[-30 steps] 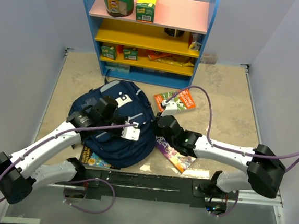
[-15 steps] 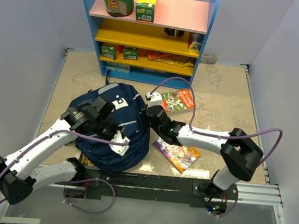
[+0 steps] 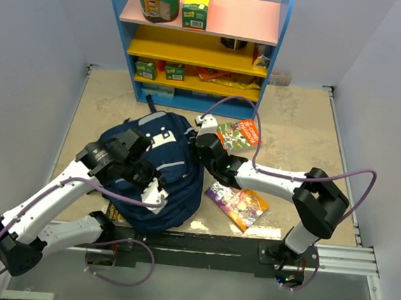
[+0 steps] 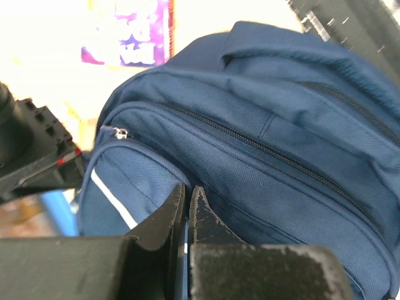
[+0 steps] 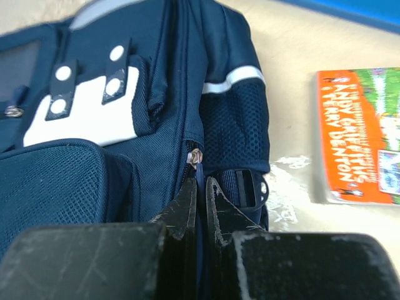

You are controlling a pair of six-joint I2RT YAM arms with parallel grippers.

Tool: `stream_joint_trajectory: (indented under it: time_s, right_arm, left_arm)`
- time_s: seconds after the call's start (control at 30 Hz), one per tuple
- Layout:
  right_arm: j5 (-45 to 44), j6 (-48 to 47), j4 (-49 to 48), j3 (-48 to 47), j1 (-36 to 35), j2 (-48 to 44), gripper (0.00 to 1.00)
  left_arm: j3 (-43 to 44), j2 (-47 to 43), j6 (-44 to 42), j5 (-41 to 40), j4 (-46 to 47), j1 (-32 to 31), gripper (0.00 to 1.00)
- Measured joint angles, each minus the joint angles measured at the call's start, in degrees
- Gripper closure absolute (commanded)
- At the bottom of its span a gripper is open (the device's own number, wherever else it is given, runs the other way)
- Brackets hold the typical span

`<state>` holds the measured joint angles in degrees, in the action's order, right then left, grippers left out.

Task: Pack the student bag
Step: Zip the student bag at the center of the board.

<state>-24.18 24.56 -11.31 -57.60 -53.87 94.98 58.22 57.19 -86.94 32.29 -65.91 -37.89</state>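
Note:
The student bag (image 3: 159, 162), navy with white patches, lies on the table between my arms. In the right wrist view my right gripper (image 5: 199, 181) is shut on the blue pull tab hanging from the metal zip slider (image 5: 195, 155) on the bag's (image 5: 112, 181) side. From above, that gripper (image 3: 203, 132) sits at the bag's upper right edge. My left gripper (image 4: 187, 187) is shut, its tips nipping a fold at a pocket seam of the bag (image 4: 269, 144). Seen from above, it (image 3: 156, 190) rests on the bag's near right part.
An orange book (image 3: 238, 134) lies right of the bag, also visible as the orange book (image 5: 359, 134). A purple book (image 3: 238, 204) lies nearer me. Another book (image 3: 114, 213) pokes out under the bag's near left. The blue shelf unit (image 3: 191, 96) stands close behind.
My right gripper has shifted towards the shelf and leftward at the bag's upper right side. The left gripper has drawn back towards me and leftward. The bag has stretched towards me.

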Motion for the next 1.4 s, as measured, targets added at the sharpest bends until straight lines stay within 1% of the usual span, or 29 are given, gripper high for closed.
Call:
stream_joint_trajectory:
  time_s: [0.07,0.23,0.37,0.4,0.47,0.5,0.53,0.57,0.6,0.7,0.8,0.87,1.03,1.1,1.23,1.4]
  right_arm:
    - [-0.9,0.66,0.59,0.66,0.48,-1.92,1.0]
    - [-5.33,3.82,0.63,5.6,1.05,-10.08,1.0]
    - [-8.48,6.69,0.55,9.11,1.05,-14.86,1.0]
    - [-8.66,6.99,0.57,9.77,1.05,-15.43,0.98]
    - [-8.02,7.21,0.81,10.34,1.05,-15.56,0.84]
    - [-7.56,7.37,1.07,10.34,1.05,-15.37,0.65]
    - [-7.21,7.39,1.22,10.34,1.05,-15.08,0.54]
    - [-7.63,7.52,1.2,10.4,1.09,-14.95,0.45]
    - [-9.05,7.41,0.81,10.62,1.68,-14.91,0.35]
    - [-12.04,7.61,-0.52,12.44,4.42,-16.24,0.27]
    - [-14.78,7.87,-1.66,18.27,5.51,-20.96,0.25]
    - [-15.52,8.02,-2.78,20.98,5.4,-23.02,0.26]
    - [-16.35,7.3,-7.98,29.4,5.25,-27.82,0.28]
    - [-14.6,5.77,-11.3,32.35,5.25,-28.81,0.28]
    - [-6.45,0.76,-18.82,37.16,5.25,-29.24,0.29]
    - [3.91,-4.44,-25.27,37.77,5.25,-26.91,0.3]
  left_arm:
    - [1.51,-0.63,-2.01,-1.53,-0.39,-0.02,1.0]
    - [3.52,-1.46,-2.56,-3.08,-0.26,-0.07,1.0]
    - [1.4,-1.73,-1.97,-3.23,1.46,-0.17,1.0]
    - [-0.28,-2.23,-1.95,-3.23,2.56,-0.2,1.0]
    - [-3.41,-3.23,-1.86,-3.67,3.8,-0.31,1.0]
    - [-4.57,-3.65,-1.79,-3.98,4.11,-0.39,1.0]
    - [-5.73,-4.15,-1.64,-4.31,4.37,-0.39,1.0]
    - [-6.73,-4.7,-1.29,-4.61,4.22,-0.37,1.0]
    - [-7.3,-5.16,-0.76,-4.68,3.26,-0.13,1.0]
    - [-7.85,-7.08,0.17,-4.2,0.33,1.31,1.0]
    - [-7.8,-10.88,0.9,-3.91,-0.15,5.07,1.0]
    - [-7.32,-13.64,2.1,-4.0,0.22,7.23,1.0]
    - [-3.98,-16.48,11.96,-5.27,5.64,8.26,1.0]
    - [-3.26,-16.74,16.02,-5.88,8.74,8.26,1.0]
    - [-3.06,-16.83,22.49,-8.07,14.71,8.26,1.0]
    - [-3.08,-17.99,27.96,-11.74,21.11,8.26,1.0]
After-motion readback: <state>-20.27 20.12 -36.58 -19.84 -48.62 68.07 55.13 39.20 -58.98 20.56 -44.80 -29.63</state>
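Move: The zipper pull is already in the right hand's shut fingers, at their tips. From that hand the bag's middle lies roughly 13 cm left, 10 cm back and 5 cm lower; the orange-green book is about 14 cm right and 6 cm ahead, the purple book 15 cm right and 18 cm back, both some 12 cm lower. The left hand still grips the bag's edge; the pull lies about 16 cm ahead of it, 10 cm right and slightly lower. Rightward and up first, the right hand draws the zipper pull about 6 cm, opens and lets go, continues right and back away from the bag while sinking, then doubles back left a few centimetres, fingers open. The left hand keeps its grip on the bag's edge, rocks up and down a little, then rises and reaches forward, drifting left and turning some 35 degrees counter-clockwise. ##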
